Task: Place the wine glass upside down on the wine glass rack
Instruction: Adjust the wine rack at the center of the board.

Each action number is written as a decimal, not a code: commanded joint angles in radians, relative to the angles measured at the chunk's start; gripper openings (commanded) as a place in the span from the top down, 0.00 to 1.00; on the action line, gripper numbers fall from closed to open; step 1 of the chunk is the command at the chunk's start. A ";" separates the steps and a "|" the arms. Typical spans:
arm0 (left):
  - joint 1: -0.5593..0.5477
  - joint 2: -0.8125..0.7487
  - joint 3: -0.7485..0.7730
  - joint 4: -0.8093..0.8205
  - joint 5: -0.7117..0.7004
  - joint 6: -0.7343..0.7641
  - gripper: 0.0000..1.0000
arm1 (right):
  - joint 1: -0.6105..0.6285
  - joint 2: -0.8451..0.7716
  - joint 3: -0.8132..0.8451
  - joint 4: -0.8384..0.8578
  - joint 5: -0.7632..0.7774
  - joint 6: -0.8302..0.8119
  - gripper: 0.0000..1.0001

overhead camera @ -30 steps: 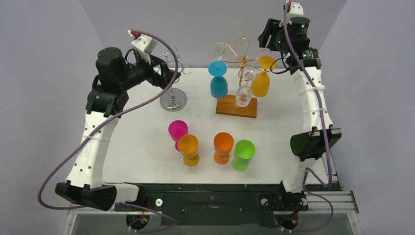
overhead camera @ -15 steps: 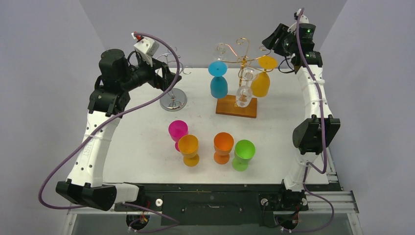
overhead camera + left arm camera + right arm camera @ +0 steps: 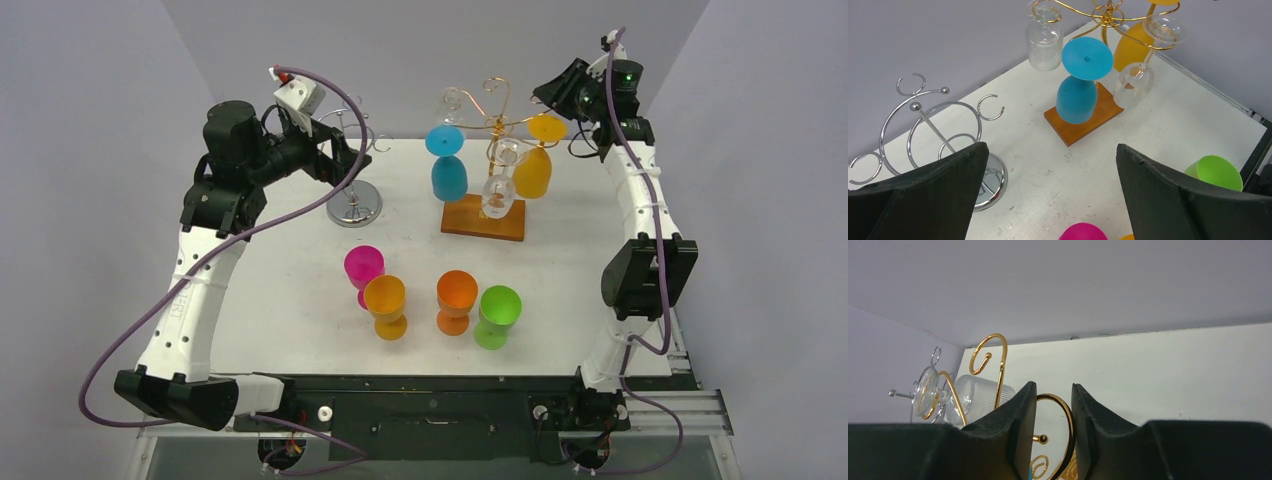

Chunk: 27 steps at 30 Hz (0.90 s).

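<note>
The gold wine glass rack (image 3: 495, 118) stands on a wooden base (image 3: 483, 220) at the back of the table. A blue glass (image 3: 446, 165), a yellow glass (image 3: 535, 165) and a clear wine glass (image 3: 499, 190) hang from it upside down. My right gripper (image 3: 556, 93) hovers just right of the rack's top, above the yellow glass's foot. In the right wrist view its jaws (image 3: 1054, 387) stand a narrow gap apart with the rack's gold loop (image 3: 1068, 410) between them. My left gripper (image 3: 1052, 147) is wide open and empty over the silver rack (image 3: 943, 125).
Magenta (image 3: 363, 268), yellow-orange (image 3: 385, 303), orange (image 3: 456, 297) and green (image 3: 498, 312) glasses stand upright in the front middle. A ribbed clear glass (image 3: 1044, 42) hangs at the gold rack's back. The silver rack (image 3: 353, 200) holds no glasses.
My right gripper has moved down toward the yellow glass's foot, and its jaws have narrowed. The yellow glass stays hanging on the rack. The left arm has barely moved.
</note>
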 commanded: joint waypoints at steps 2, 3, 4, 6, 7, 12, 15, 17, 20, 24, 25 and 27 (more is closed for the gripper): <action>0.002 -0.026 -0.008 0.037 0.009 -0.002 0.02 | -0.012 -0.080 -0.072 0.035 -0.009 0.023 0.78; 0.002 -0.028 -0.009 0.036 0.008 -0.001 0.02 | -0.011 -0.091 -0.084 0.042 -0.008 0.027 0.81; 0.002 -0.032 -0.012 0.036 0.008 0.000 0.02 | -0.011 -0.098 -0.095 0.047 -0.006 0.032 0.84; 0.004 -0.037 -0.016 0.032 0.006 0.003 0.02 | -0.009 -0.118 -0.119 0.052 0.009 0.037 0.92; 0.004 -0.041 -0.020 0.031 0.004 0.005 0.02 | -0.008 -0.131 -0.132 0.053 0.027 0.037 0.95; 0.004 -0.058 -0.037 0.028 0.002 0.015 0.02 | 0.001 -0.231 -0.253 0.091 0.139 0.031 1.00; 0.006 -0.066 -0.041 0.025 -0.002 0.020 0.02 | 0.005 -0.291 -0.364 0.140 0.193 0.045 1.00; 0.006 -0.072 -0.044 0.022 -0.005 0.023 0.02 | 0.005 -0.322 -0.410 0.172 0.210 0.059 1.00; 0.005 -0.076 -0.045 0.018 -0.007 0.028 0.02 | 0.008 -0.345 -0.456 0.183 0.233 0.069 1.00; 0.006 -0.085 -0.051 0.011 -0.008 0.029 0.02 | 0.065 -0.426 -0.538 0.183 0.388 0.046 1.00; 0.006 -0.088 -0.056 0.011 -0.009 0.031 0.02 | 0.073 -0.447 -0.562 0.187 0.430 0.046 1.00; 0.005 -0.095 -0.065 0.011 -0.008 0.034 0.02 | 0.109 -0.490 -0.618 0.209 0.518 0.069 1.00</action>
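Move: The curled end of the gold rack's far right arm already lies between the right fingertips. The rack's hub is about 7 cm left of it, 4 cm nearer and a little lower. The yellow glass hangs some 10 cm below the right hand and 3 cm back, 1 cm to its right; the clear glass is about 6 cm left, 7 cm back and 11 cm down. From the left hand the curl is roughly 30 cm right, 21 cm ahead and 7 cm lower. The gold rack's curled tip is pinched as the right fingers finish closing on it, then drawn mostly back towards the robot, about 6 cm, and slightly to the right, at nearly constant height. The right wrist swings some 15 degrees clockwise with the pull, which starts slowly and quickens once the fingers have shut; they keep their hold. ##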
